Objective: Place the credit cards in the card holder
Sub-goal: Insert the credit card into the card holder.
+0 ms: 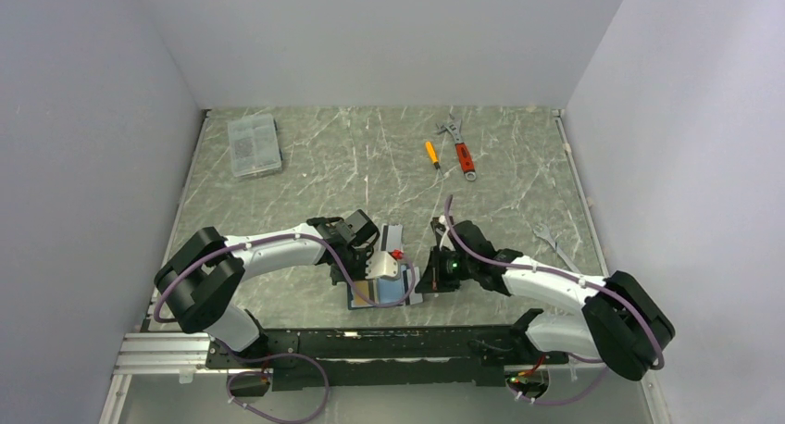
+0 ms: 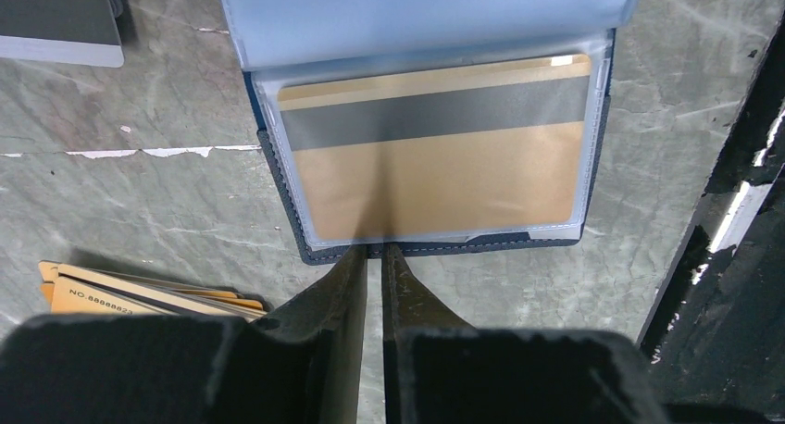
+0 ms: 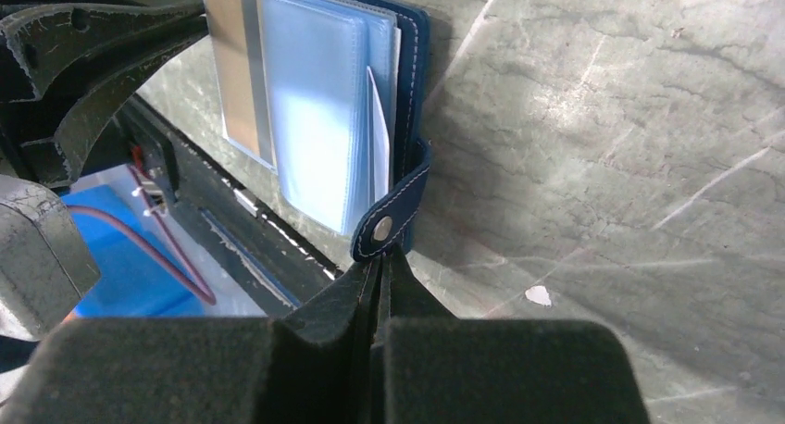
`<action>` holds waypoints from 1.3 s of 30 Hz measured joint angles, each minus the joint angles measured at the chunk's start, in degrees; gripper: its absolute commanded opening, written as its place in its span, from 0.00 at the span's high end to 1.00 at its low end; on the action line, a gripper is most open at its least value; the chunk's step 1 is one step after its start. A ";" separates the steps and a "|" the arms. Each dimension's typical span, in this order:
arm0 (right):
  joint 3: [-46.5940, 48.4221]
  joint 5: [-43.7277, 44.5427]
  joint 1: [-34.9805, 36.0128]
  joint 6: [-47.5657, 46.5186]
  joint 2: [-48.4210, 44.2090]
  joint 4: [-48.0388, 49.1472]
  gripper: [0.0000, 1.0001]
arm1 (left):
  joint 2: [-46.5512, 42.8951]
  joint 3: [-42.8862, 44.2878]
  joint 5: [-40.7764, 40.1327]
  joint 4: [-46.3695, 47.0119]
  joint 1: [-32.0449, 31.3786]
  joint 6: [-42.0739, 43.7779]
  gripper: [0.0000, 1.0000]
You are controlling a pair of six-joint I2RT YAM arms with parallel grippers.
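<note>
The navy card holder (image 2: 278, 197) lies open near the table's front edge, also seen from the right wrist (image 3: 412, 63) and from above (image 1: 400, 297). An orange-tan credit card (image 2: 435, 165) with a grey stripe sits inside its clear sleeve. My left gripper (image 2: 375, 250) has its tips at the holder's near edge, the jaws apart by a narrow slit with nothing between them. My right gripper (image 3: 380, 259) is shut on the holder's snap tab (image 3: 384, 222). A fanned stack of orange-tan cards (image 2: 120, 290) lies to the left. A white-grey striped card (image 2: 56, 21) lies beyond it.
At the back left stands a clear plastic box (image 1: 254, 144). A red-handled wrench (image 1: 460, 148) and an orange screwdriver (image 1: 431, 154) lie at the back centre. A metal tool (image 1: 554, 243) lies at the right. The black front rail (image 2: 731, 257) runs close beside the holder.
</note>
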 measured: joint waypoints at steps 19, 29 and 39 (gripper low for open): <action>11.06 13.53 12.79 -5.07 1.44 -13.77 1.00 | -0.09 0.04 0.02 -0.13 -0.02 0.55 0.88; 13.94 10.47 12.79 -7.72 2.25 -14.19 1.00 | -0.98 -0.76 0.28 0.57 0.20 1.22 0.89; 15.67 2.73 10.03 -10.03 3.72 -14.25 1.00 | -1.84 -1.53 3.15 1.70 2.58 1.38 0.89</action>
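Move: The right hand, pinching the silver card, has the card holder's blue sleeve about 7 cm to its left, roughly 1 cm back and 3 cm lower. The tan card already in its sleeve lies some 14 cm left and 1 cm back, the loose silver cards about 12 cm ahead and 7 cm left. From the left hand, at the holder's left edge, the blue sleeve is about 9 cm right and 2 cm back, 1 cm below. Right hand, still pinching the silver card, moves up and left at the holder's right edge, about 4 cm each. ##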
